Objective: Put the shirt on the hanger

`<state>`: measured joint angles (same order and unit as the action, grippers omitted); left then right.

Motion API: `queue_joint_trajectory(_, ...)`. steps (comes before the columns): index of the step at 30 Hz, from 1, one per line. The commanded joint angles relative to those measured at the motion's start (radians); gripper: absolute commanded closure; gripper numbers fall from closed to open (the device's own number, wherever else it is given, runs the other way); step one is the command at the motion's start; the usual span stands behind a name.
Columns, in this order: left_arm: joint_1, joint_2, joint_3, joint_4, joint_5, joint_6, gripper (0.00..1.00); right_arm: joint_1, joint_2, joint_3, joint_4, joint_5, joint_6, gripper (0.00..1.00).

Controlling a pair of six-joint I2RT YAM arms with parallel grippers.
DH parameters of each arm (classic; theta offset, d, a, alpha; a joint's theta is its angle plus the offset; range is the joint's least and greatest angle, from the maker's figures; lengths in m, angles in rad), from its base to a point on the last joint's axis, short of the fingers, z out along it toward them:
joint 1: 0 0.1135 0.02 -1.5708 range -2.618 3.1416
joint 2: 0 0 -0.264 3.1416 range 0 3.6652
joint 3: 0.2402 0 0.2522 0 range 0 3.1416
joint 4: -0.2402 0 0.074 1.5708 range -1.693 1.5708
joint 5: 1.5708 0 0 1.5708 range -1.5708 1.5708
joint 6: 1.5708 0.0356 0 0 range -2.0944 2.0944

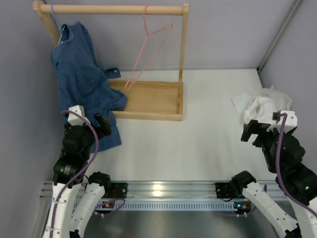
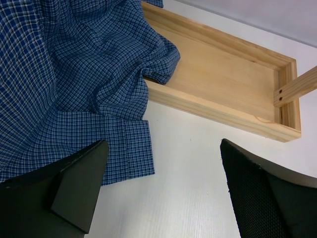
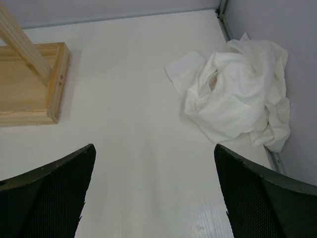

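The white shirt lies crumpled on the table at the far right, against the wall; the right wrist view shows this shirt as a wrinkled heap ahead and to the right. The pink wire hanger hangs bare by its hook from the wooden rail. My right gripper is open, just short of the shirt, nothing between its fingers. My left gripper is open too, above the table beside the blue shirt's hem.
A blue checked shirt hangs on a pale blue hanger at the rail's left end and drapes onto the table. The wooden rack's base tray stands centre back. Grey walls close in both sides.
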<state>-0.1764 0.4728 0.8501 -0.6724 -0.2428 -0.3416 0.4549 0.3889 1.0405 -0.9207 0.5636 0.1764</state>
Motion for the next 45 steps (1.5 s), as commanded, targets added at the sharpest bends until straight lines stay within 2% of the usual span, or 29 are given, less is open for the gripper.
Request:
queue_joint_trajectory(1, 0.008, -0.01, -0.011, 0.066, 0.028, 0.004, 0.02, -0.005, 0.039, 0.004, 0.005, -0.136, -0.005, 0.01)
queue_joint_trajectory(5, 0.008, 0.009, -0.016, 0.074, 0.085, 0.009, 0.02, -0.005, 0.154, 0.009, 0.019, -0.108, 0.023, 0.0)
queue_joint_trajectory(7, 0.008, 0.016, -0.016, 0.076, 0.106, 0.009, 0.02, -0.005, 0.22, 0.033, 0.022, -0.155, 0.049, 0.0)
queue_joint_trajectory(12, 0.008, 0.039, -0.017, 0.08, 0.122, 0.013, 0.02, -0.024, 0.488, 0.093, 0.098, -0.093, 0.121, 0.0)
queue_joint_trajectory(14, 0.008, 0.049, -0.016, 0.08, 0.125, 0.015, 0.02, -0.129, 0.607, 0.11, 0.207, -0.12, 0.126, 0.01)
queue_joint_trajectory(15, 0.008, 0.052, -0.017, 0.079, 0.126, 0.013, 0.02, -0.197, 0.654, 0.121, 0.239, -0.166, 0.127, 0.0)
queue_joint_trajectory(16, 0.006, 0.053, -0.017, 0.08, 0.129, 0.015, 0.02, -0.349, 0.712, 0.131, 0.264, -0.3, 0.135, 0.01)
queue_joint_trajectory(18, 0.006, 0.056, -0.019, 0.08, 0.145, 0.015, 0.02, -0.444, 0.884, 0.202, 0.31, -0.358, 0.138, 0.01)
queue_joint_trajectory(19, 0.005, 0.055, -0.019, 0.085, 0.149, 0.015, 0.02, -0.502, 0.994, 0.237, 0.309, -0.279, 0.111, 0.01)
queue_joint_trajectory(22, 0.005, 0.055, -0.02, 0.083, 0.154, 0.015, 0.02, -0.519, 1.138, 0.355, 0.319, -0.112, 0.083, 0.01)
queue_joint_trajectory(24, 0.005, 0.061, -0.017, 0.082, 0.142, 0.016, 0.02, -0.551, 1.284, 0.436, 0.321, -0.142, 0.075, 0.01)
queue_joint_trajectory(26, 0.005, 0.067, -0.016, 0.08, 0.135, 0.016, 0.02, -0.585, 1.414, 0.489, 0.321, -0.151, 0.074, 0.11)
queue_joint_trajectory(28, 0.005, 0.07, -0.017, 0.08, 0.145, 0.016, 0.02, -0.611, 1.47, 0.501, 0.324, -0.128, 0.075, 0.22)
queue_joint_trajectory(33, 0.003, 0.059, -0.017, 0.08, 0.18, 0.018, 0.02, -0.624, 1.568, 0.475, 0.355, -0.116, 0.028, 0.28)
queue_joint_trajectory(35, 0.003, 0.056, -0.014, 0.08, 0.181, 0.021, 0.02, -0.63, 1.607, 0.461, 0.347, -0.142, 0.029, 0.38)
queue_joint_trajectory(36, 0.003, 0.056, -0.013, 0.08, 0.183, 0.021, 0.02, -0.633, 1.613, 0.454, 0.347, -0.155, 0.031, 0.52)
queue_joint_trajectory(38, 0.005, 0.055, -0.016, 0.08, 0.194, 0.019, 0.02, -0.634, 1.608, 0.434, 0.355, -0.241, 0.02, 0.73)
queue_joint_trajectory(39, 0.003, 0.053, -0.016, 0.08, 0.197, 0.021, 0.02, -0.631, 1.595, 0.417, 0.367, -0.269, 0.02, 0.88)
queue_joint_trajectory(40, 0.0, 0.05, -0.017, 0.082, 0.198, 0.021, 0.02, -0.615, 1.534, 0.361, 0.385, -0.286, 0.029, 1.0)
queue_joint_trajectory(41, 0.0, 0.05, -0.016, 0.08, 0.195, 0.019, 0.02, -0.599, 1.494, 0.33, 0.451, -0.297, 0.028, 1.0)
queue_joint_trajectory(45, 0.0, 0.056, -0.019, 0.082, 0.192, 0.019, 0.02, -0.501, 1.305, 0.212, 0.514, -0.323, 0.046, 1.0)
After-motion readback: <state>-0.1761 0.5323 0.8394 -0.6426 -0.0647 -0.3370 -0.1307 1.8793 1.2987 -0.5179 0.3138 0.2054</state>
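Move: The white shirt lies crumpled ahead and to the right of my right hand: its middle is about 27 cm forward, 19 cm right and some 27 cm below. Its left part, where my fingers will shut, is only about 11 cm to my right and 26 cm ahead. The wooden rack base's right end stands roughly 28 cm ahead and 22 cm to my left, also low. From my left hand the shirt is some 80 cm right and 22 cm forward, well below. I swing my open right hand forward and down, about 25 cm each way, bowing left at first and then sweeping right to the white shirt's left part while the fingers tip down some 50 degrees. There I close and pinch a fold, then draw it slightly back and left. My open left hand drifts about 3 cm right, turning a little clockwise. ##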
